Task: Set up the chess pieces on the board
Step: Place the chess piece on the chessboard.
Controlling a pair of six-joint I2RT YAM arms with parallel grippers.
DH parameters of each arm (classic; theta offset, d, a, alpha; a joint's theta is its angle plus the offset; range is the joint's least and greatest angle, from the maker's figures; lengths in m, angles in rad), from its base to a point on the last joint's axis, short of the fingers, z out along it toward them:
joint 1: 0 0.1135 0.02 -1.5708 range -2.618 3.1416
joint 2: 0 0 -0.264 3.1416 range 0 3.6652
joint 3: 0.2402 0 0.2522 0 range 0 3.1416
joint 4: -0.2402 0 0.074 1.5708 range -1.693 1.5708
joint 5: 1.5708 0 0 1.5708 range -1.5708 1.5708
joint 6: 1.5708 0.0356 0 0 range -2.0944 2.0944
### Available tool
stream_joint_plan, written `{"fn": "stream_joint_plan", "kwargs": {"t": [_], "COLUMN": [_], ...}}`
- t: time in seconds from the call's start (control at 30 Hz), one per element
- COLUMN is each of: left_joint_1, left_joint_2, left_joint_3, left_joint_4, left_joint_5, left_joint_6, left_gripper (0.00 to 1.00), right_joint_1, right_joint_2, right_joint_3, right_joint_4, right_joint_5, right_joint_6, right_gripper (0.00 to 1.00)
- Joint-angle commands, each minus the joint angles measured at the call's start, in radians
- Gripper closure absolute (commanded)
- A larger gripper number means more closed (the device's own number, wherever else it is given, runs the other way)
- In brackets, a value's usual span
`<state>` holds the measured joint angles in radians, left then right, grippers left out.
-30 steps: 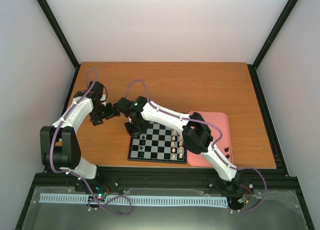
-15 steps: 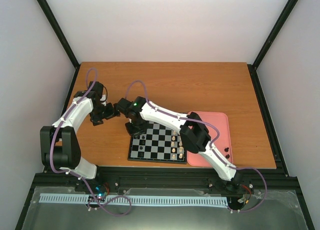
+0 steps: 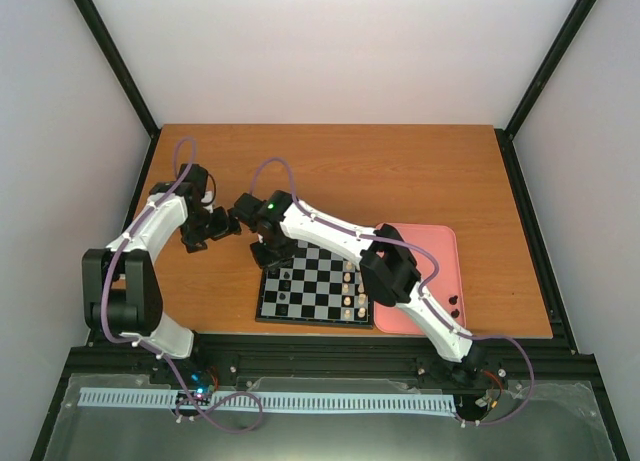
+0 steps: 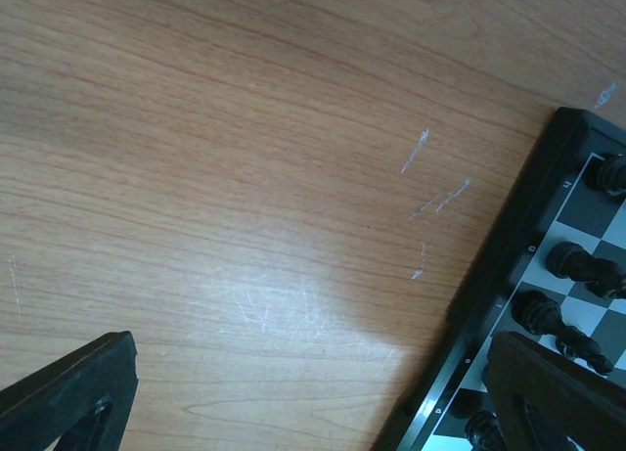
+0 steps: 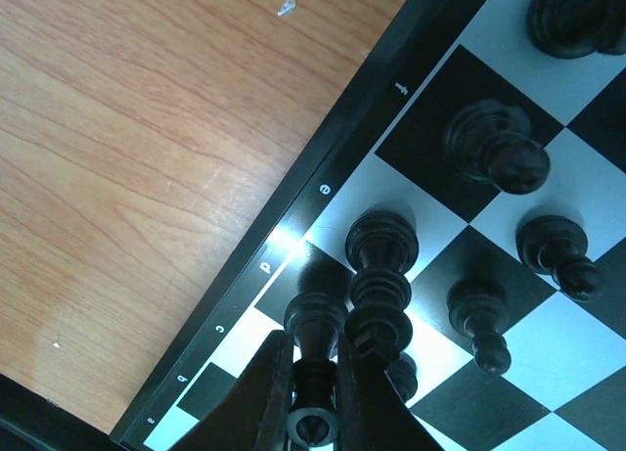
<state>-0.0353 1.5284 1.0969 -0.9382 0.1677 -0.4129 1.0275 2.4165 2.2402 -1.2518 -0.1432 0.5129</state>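
Note:
My right gripper (image 5: pixel 315 404) is shut on a black chess piece (image 5: pixel 315 326) whose base rests on the dark d square at the rim of the board (image 5: pixel 323 192). A taller black piece (image 5: pixel 381 275) stands right beside it, touching or almost touching. More black pieces (image 5: pixel 494 148) stand on nearby squares. From above, the right gripper (image 3: pixel 272 255) is over the far left corner of the board (image 3: pixel 310 322). My left gripper (image 3: pixel 205 226) is open over bare table left of the board, its fingers (image 4: pixel 68 397) wide apart and holding nothing.
Cream-white pieces (image 3: pixel 350 286) stand in two columns on the board's right side. A pink tray (image 3: pixel 440 261) lies against the board's right edge, with a few dark pieces (image 3: pixel 455 306) near its front right. The left wrist view shows the board's rim (image 4: pixel 509 246) and scratched wooden table (image 4: pixel 245 206).
Hardly anything: the right arm has shifted very slightly over the board's far left corner, still shut on the piece. The left arm has not moved.

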Motion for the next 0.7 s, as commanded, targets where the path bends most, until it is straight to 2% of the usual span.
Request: {"fn": "stream_joint_plan", "kwargs": {"t": [0.0, 0.2, 0.5, 0.67], "left_joint_1": [-0.005, -0.006, -0.006, -0.006], "left_joint_2": [0.015, 0.017, 0.022, 0.018], "left_joint_3": [0.029, 0.042, 0.046, 0.047], "left_joint_4": [0.009, 0.004, 0.003, 0.002], "left_joint_5": [0.005, 0.007, 0.008, 0.006], "left_joint_6": [0.0, -0.001, 0.0, 0.0], "left_gripper": [0.0, 0.0, 0.0, 0.0], "right_joint_1": [-0.008, -0.009, -0.007, -0.007], "right_joint_2": [0.03, 0.036, 0.02, 0.001], "right_joint_3": [0.035, 0.036, 0.038, 0.031], "right_joint_4": [-0.028, -0.026, -0.007, 0.009], "right_joint_5": [0.003, -0.007, -0.027, -0.047], "right_joint_6": [-0.018, -0.027, -0.048, -0.058], "right_gripper": [0.92, 0.88, 0.68, 0.66]}}
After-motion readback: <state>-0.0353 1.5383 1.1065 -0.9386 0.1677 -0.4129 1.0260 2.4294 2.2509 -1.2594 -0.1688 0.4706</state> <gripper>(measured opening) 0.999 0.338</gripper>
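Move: The black queen, still pinched in the right fingers, is over its square d8 on the board's left edge, some 3 cm straight below the hand. The black king stands about 3 cm ahead and level sideways, a black bishop roughly 6 cm ahead and 1 cm right, and the d-file pawn about 3 cm to the right, level fore and aft. From the idle left hand that square lies about 11 cm right, 4 cm back and 6 cm below. The black queen is lowered the last half centimetre or so onto its square beside the king, almost straight down. The right hand then stays low over it, and its fingers part to about a third of full opening, letting go of the queen's upper part. ##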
